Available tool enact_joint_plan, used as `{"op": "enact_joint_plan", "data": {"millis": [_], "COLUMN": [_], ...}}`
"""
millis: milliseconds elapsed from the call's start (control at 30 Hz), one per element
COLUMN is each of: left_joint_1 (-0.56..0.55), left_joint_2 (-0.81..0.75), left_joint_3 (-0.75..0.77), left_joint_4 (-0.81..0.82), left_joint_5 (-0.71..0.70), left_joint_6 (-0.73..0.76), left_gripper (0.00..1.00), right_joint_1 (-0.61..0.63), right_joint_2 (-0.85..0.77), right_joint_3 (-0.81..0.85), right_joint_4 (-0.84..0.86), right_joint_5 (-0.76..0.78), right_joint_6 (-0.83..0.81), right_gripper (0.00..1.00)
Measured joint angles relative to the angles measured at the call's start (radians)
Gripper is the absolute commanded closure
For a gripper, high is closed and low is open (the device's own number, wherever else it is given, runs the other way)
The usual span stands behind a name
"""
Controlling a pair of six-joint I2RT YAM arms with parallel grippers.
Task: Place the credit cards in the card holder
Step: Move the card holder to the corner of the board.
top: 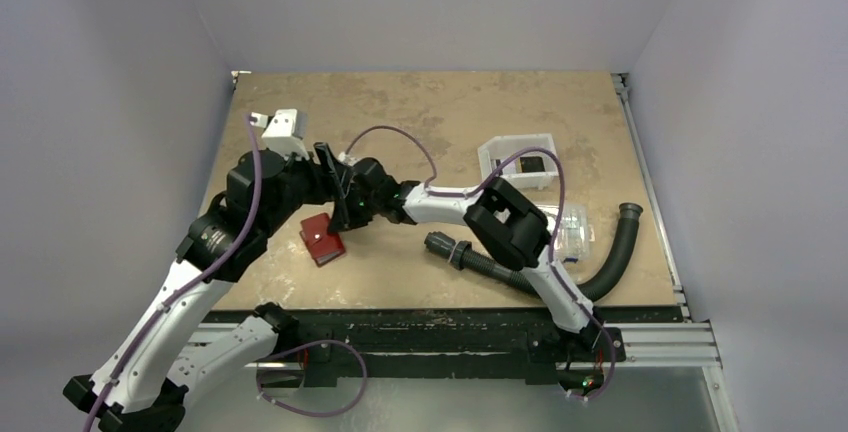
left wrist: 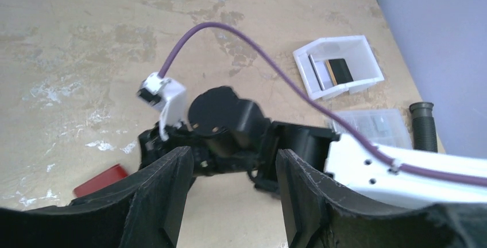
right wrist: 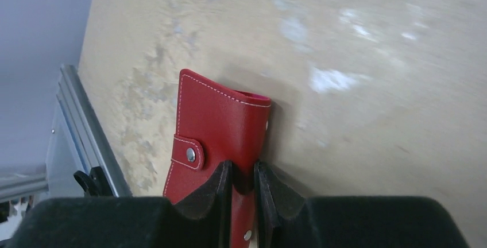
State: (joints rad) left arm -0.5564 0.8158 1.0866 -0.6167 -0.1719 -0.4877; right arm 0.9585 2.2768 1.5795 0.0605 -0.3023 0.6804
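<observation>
The red card holder (top: pixel 322 239) lies on the tan table at front left, folded, with its snap tab (right wrist: pixel 188 153) showing. My right gripper (right wrist: pixel 243 173) is shut on the card holder (right wrist: pixel 221 127), its fingers pinching one long edge. In the top view the right gripper (top: pixel 342 217) reaches left across the table. My left gripper (left wrist: pixel 232 167) hangs open just above the right wrist, nothing between its fingers; from above the left gripper (top: pixel 330 177) is behind the holder. Two credit cards (left wrist: pixel 328 73), one pale and one dark, stand in the white tray (left wrist: pixel 367 58).
The white tray (top: pixel 545 142) sits at the back right. A clear compartment box (top: pixel 572 232) and a black corrugated hose (top: pixel 612 252) lie in front of it, by the right arm. A metal rail (right wrist: pixel 86 139) runs along the table's near edge, close to the holder.
</observation>
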Motion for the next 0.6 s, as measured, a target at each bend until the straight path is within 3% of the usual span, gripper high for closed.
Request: {"op": "enact_joint_plan", "data": {"millis": [267, 400, 600], "left_joint_1": [0.0, 0.0, 0.0], "left_joint_2": [-0.085, -0.12, -0.121], "left_joint_3": [0.03, 0.038, 0.041], "left_joint_4": [0.003, 0.01, 0.023], "left_joint_5": [-0.078, -0.112, -0.14], "left_joint_6": [-0.019, -0.029, -0.045], "left_gripper": [0.4, 0.4, 0.4], "right_joint_1": [0.095, 0.121, 0.119], "right_joint_2": [0.197, 0.303, 0.274], "right_joint_3": [0.29, 0.433, 0.385], "right_joint_4": [-0.001, 0.017, 0.031], "right_joint_5": [-0.082, -0.167, -0.251], "right_joint_6": [-0.041, -0.031, -0.006], "right_gripper": [0.75, 0.65, 0.46]}}
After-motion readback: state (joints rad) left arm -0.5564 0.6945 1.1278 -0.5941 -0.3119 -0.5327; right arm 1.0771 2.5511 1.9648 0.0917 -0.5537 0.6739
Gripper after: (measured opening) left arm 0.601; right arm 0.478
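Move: My right hand already has the card holder by its spine edge, the holder's middle about 3 cm left, 2 cm back and 2 cm below. The board's near-left corner lies some 30 cm left and 18 cm back of that hand. The hose nozzle is about 23 cm right and 3 cm back of it, the white tray 43 cm right and 16 cm ahead. From my left hand, the holder is about 7 cm left, level ahead, 29 cm down. Still gripping the card holder's spine, I drag it low over the board with my right hand, about 11 cm left and 6 cm back towards the near-left corner, turning some 20 degrees counter-clockwise. At the end I open those fingers and ease back slightly right. My left hand clears upward about 5 cm and a little left, tipping up slightly. ##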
